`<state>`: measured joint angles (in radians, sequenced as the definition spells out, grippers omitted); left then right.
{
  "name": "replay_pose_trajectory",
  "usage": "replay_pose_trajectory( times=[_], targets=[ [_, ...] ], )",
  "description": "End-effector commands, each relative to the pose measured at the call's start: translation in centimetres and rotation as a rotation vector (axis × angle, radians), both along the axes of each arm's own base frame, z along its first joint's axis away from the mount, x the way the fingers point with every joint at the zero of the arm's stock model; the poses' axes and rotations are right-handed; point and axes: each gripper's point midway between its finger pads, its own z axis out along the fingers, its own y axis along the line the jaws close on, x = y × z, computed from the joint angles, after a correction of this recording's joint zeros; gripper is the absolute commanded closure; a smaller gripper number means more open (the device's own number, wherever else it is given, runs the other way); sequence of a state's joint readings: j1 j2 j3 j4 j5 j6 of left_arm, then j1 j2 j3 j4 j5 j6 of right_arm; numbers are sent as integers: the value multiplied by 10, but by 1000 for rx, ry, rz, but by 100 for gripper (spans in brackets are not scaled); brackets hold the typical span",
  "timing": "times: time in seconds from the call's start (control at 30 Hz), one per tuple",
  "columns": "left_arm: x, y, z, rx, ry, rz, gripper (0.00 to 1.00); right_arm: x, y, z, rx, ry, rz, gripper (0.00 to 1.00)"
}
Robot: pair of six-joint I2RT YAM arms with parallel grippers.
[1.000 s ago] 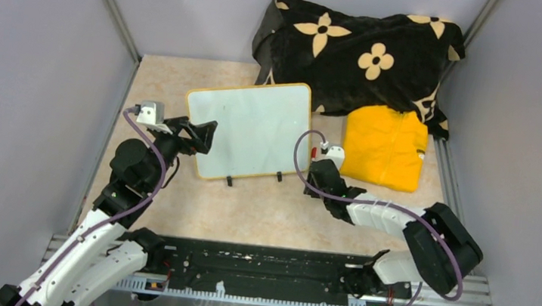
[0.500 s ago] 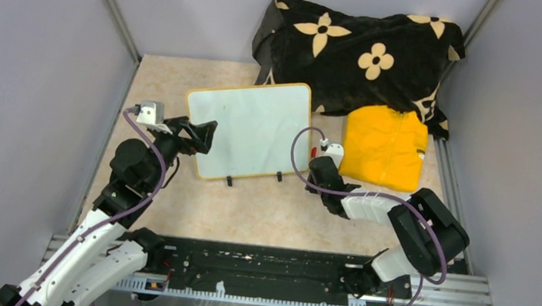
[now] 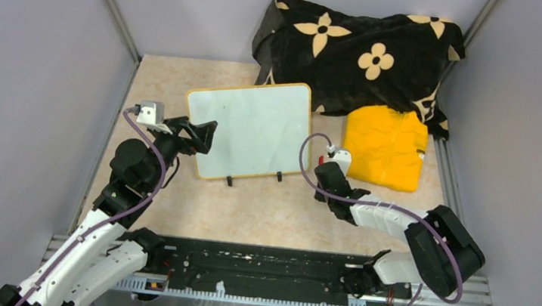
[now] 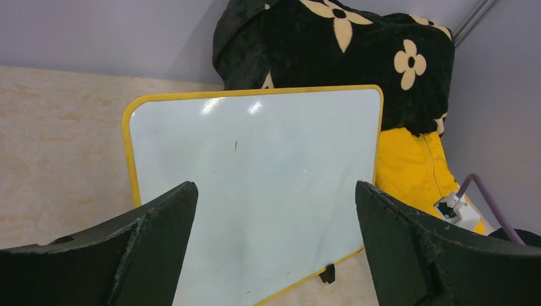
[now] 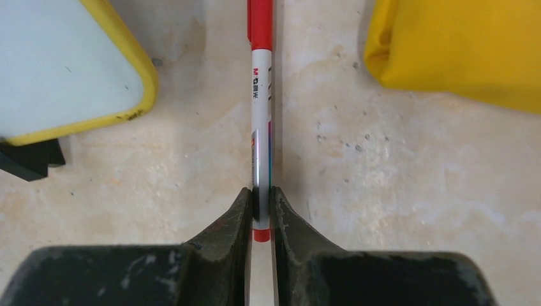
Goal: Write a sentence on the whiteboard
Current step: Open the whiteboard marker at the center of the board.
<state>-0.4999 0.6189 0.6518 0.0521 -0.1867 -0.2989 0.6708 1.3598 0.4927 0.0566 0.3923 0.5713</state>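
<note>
The whiteboard (image 3: 251, 128) rests tilted on two black feet mid-table, its yellow-framed white surface (image 4: 255, 166) bare apart from faint specks; no sentence is in view on it. My left gripper (image 3: 205, 135) hovers at the board's left edge, open wide, fingers (image 4: 153, 242) spread before the board face. A slim red-and-white marker (image 5: 261, 95) lies lengthwise on the table between the board's corner (image 5: 76, 76) and the yellow cloth. My right gripper (image 5: 261, 197) is shut on the marker's near end, just above its red tip. In the top view only a bit of red marker (image 3: 320, 159) shows by the right wrist.
A black blanket with cream flowers (image 3: 355, 48) is heaped at the back right. A folded yellow cloth (image 3: 384, 146) lies right of the board, close to the marker (image 5: 459, 44). Grey walls close in on three sides; a metal rail (image 3: 263, 274) runs along the near edge.
The right gripper's jaws have closed onto the marker, and the right arm shifted slightly. The left arm and the whiteboard have not moved.
</note>
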Motion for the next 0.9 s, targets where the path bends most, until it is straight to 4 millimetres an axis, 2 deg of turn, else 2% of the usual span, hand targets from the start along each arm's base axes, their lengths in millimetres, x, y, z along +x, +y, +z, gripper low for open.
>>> replay_pose_trajectory(
  times=[0.0, 0.5, 0.57, 0.7, 0.87],
  targets=[
    [-2, -3, 8, -20, -21, -13, 1, -15, -16, 4, -7, 36, -41, 92],
    [-6, -2, 12, -35, -34, -18, 1, -58, -24, 0, 26, 194, -36, 88],
    [-7, -2, 13, -38, -37, -20, 1, -58, -24, 3, 31, 186, -33, 81],
    [-8, -2, 14, -41, -40, -24, 1, -48, -19, 19, 38, 146, -26, 60],
    [-8, -3, 14, -43, -41, -28, 1, -29, -19, 35, 54, 128, -18, 54]
  ],
)
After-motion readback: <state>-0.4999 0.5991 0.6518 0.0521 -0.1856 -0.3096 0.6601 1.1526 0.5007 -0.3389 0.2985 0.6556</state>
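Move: Between the nearly shut right fingers, which already pinch its rear end, the marker lies flat with its middle about 5 cm ahead and its red cap pointing forward. Its spot to be dropped is bare table behind. The whiteboard's middle is some 17 cm ahead and 24 cm left of the hand, its near black clip 4 cm ahead and 13 cm left, the yellow cloth 16 cm ahead and 19 cm right. From the left hand the marker is about 5 cm ahead, 34 cm right and 29 cm below. Dragging the pinched marker back along the table, the right hand draws it about 6 cm towards the base and some 2 cm to the right, away from the whiteboard and the yellow cloth, while the wrist tips the fingers roughly 10 degrees more steeply down. Near the stop the fingers open to a bit under half and let go of the marker, staying low around its rear end. ##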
